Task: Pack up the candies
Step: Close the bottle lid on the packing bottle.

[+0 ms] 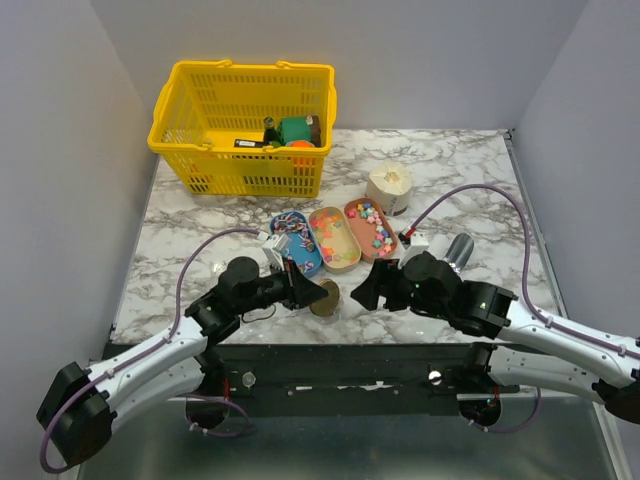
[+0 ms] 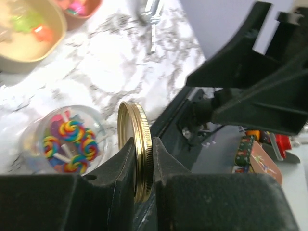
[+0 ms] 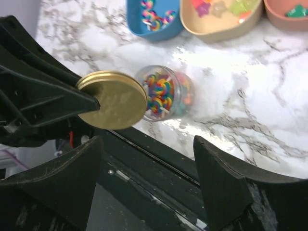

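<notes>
A small clear jar [image 3: 168,91] holding rainbow swirl candies [image 2: 70,144] stands near the table's front edge. My left gripper [image 2: 143,144] is shut on a gold screw lid [image 2: 131,120], held on edge just beside and above the jar. In the top view the left gripper [image 1: 318,294] and the lid [image 1: 326,299] are at the front centre. My right gripper [image 3: 147,149] is open and holds nothing; it hangs over the front edge facing the lid [image 3: 113,100]. More candies [image 1: 375,226] lie in three oval trays behind.
A blue tray [image 1: 309,263], a beige tray [image 1: 343,261] and a pink-brown tray [image 1: 353,211] lie side by side mid-table. A yellow basket [image 1: 245,125] with goods stands back left. Right of the trays are a white cup-like object [image 1: 390,185] and a grey cylinder [image 1: 458,250].
</notes>
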You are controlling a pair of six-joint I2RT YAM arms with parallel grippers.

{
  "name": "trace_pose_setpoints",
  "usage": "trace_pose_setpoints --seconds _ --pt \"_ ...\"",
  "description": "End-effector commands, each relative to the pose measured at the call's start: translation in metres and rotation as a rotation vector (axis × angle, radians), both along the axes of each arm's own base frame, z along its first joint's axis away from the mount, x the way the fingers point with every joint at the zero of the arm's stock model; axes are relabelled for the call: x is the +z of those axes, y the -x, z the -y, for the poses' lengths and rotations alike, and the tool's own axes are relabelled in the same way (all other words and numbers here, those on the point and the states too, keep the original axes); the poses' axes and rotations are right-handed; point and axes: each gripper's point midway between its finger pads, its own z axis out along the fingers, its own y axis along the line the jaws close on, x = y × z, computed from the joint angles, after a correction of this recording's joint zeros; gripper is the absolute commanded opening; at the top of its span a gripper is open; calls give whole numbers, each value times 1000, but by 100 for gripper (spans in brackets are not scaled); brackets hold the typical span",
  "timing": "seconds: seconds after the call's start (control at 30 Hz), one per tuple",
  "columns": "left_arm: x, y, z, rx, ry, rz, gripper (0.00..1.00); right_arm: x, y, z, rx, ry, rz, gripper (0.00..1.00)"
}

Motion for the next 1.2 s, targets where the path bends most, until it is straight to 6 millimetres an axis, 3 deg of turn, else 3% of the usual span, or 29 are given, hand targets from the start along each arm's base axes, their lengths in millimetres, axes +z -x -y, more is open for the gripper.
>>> trace_pose_setpoints --seconds 0.0,0.4,0.7,1.17 --pt "-39 -21 -8 138 -93 -101 21 -27 -2 11 -78 53 -63 82" --pt "-58 -31 -10 189 -146 -147 24 -50 2 5 -71 87 -125 82" --pt "-65 -33 -23 228 -225 -131 48 -64 -3 -11 -45 131 -151 82" --pt "-81 -35 -27 236 -282 -138 49 -87 -13 -40 -23 184 -198 79"
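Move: The left hand, still holding the bottle lid, has the packing bottle about 15 cm below it, some 3 cm ahead and 2 cm to its right. From the open, empty right hand the bottle is roughly 7 cm left, 2 cm ahead and 16 cm down. Beyond the bottle by about 15 cm stand two trays: the cream tray 2 cm to its right and the blue tray 7 cm to its left. Left lowers the bottle lid about 8 cm towards the bottle mouth, fingers loosening; open right sinks 10 cm alongside. ##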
